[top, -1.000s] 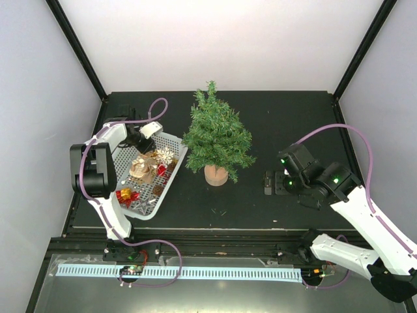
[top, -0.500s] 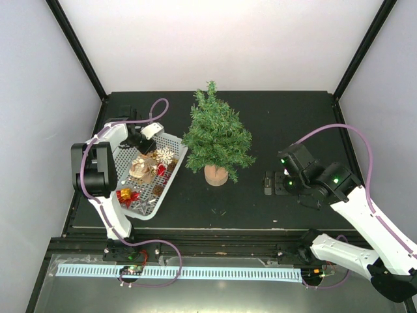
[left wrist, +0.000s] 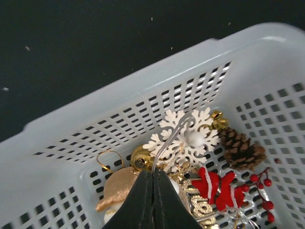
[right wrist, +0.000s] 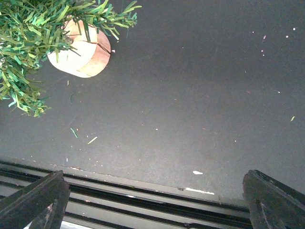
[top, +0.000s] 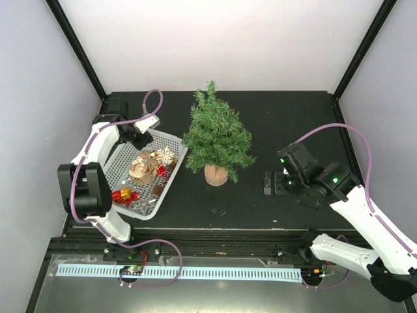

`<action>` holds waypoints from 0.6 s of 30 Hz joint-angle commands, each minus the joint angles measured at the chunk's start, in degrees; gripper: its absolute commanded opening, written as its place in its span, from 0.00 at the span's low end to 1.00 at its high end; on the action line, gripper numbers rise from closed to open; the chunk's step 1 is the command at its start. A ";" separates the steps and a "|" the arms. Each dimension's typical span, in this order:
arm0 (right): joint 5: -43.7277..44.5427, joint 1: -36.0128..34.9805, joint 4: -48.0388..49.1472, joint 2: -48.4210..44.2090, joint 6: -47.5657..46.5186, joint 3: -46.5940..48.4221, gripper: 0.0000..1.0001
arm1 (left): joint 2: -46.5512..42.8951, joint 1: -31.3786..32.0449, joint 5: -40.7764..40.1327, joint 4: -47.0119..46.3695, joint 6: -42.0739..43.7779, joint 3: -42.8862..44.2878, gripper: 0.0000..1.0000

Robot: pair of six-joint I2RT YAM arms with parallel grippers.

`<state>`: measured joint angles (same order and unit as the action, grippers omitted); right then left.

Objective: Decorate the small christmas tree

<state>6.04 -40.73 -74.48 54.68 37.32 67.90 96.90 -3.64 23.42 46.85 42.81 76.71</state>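
The small christmas tree (top: 217, 137) stands mid-table on its tan wooden base (top: 215, 175); its base (right wrist: 81, 55) also shows at the top left of the right wrist view. To its left sits a white perforated basket (top: 171, 138) of ornaments. My left gripper (left wrist: 153, 174) hangs over the basket's far end, shut on a thin wire loop that passes over the white snowflake (left wrist: 164, 140). My right gripper (top: 267, 182) rests open and empty, low over the table right of the tree.
The basket wall (left wrist: 143, 109) holds a pine cone (left wrist: 240, 148), a red bow (left wrist: 217, 186), a gold bell (left wrist: 140, 157), a gold-capped figure (left wrist: 116, 188) and red berries (left wrist: 262, 183). Red gifts (top: 124, 195) lie at its near end. Black frame posts stand at the back corners.
The left jaws have closed onto the wire loop. The left arm's elbow swung down and to the left, and its wrist shifted slightly toward the back. The right arm is still.
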 commanded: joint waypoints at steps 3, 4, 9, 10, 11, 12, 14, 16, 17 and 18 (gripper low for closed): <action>0.26 0.37 1.83 0.01 -1.67 -0.13 1.00 | -7.11 -0.17 1.40 7.01 0.66 4.13 0.02; 0.30 0.31 1.86 -0.03 -1.72 -0.13 1.00 | -8.03 -0.14 1.37 7.89 0.90 4.56 0.02; 0.67 0.32 2.30 -0.52 -2.22 -0.31 1.00 | -13.61 -0.31 -0.11 11.15 1.40 7.25 0.02; 0.76 0.30 2.32 -0.62 -2.31 -0.24 1.00 | -14.50 -0.30 -0.52 12.07 1.64 8.09 0.02; 0.86 0.36 2.32 -0.69 -2.38 -0.16 1.00 | -15.33 -0.35 -0.85 13.04 1.93 9.05 0.02; 0.93 0.33 2.36 -0.77 -2.49 -0.09 1.00 | -16.06 -0.53 -0.84 14.12 2.13 10.13 0.02; 1.19 0.36 2.56 -1.03 -2.75 0.02 1.00 | -17.15 -0.94 -0.26 17.07 2.62 12.91 0.02; 1.58 0.34 2.45 -1.15 -3.01 0.19 1.00 | -18.00 -1.42 1.07 19.93 2.33 16.39 0.02; 1.82 0.37 2.41 -1.27 -3.16 0.29 1.00 | -18.24 -1.97 2.56 21.26 1.95 18.48 0.01; 1.95 0.35 2.48 -1.32 -3.26 0.37 1.00 | -18.47 -2.45 4.29 22.87 1.59 20.70 0.02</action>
<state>6.37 -40.73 -72.84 54.30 35.53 67.81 80.58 -4.56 23.53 62.22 44.21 90.00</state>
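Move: The left hand, its closed fingers already holding a silvery wire ornament low over the basket, has the christmas tree about 26 cm to its right, 7 cm back, its middle some 10 cm higher. The snowflake lies roughly 5 cm right of the hand, level with it fore and aft, 8 cm below; the basket's middle is about 6 cm back and 2 cm left. From the right hand the tree stands some 21 cm left and 7 cm ahead. The left hand lifts the silvery ornament about 15 cm above the basket, easing back 4 cm, fingertips tilting forward. ##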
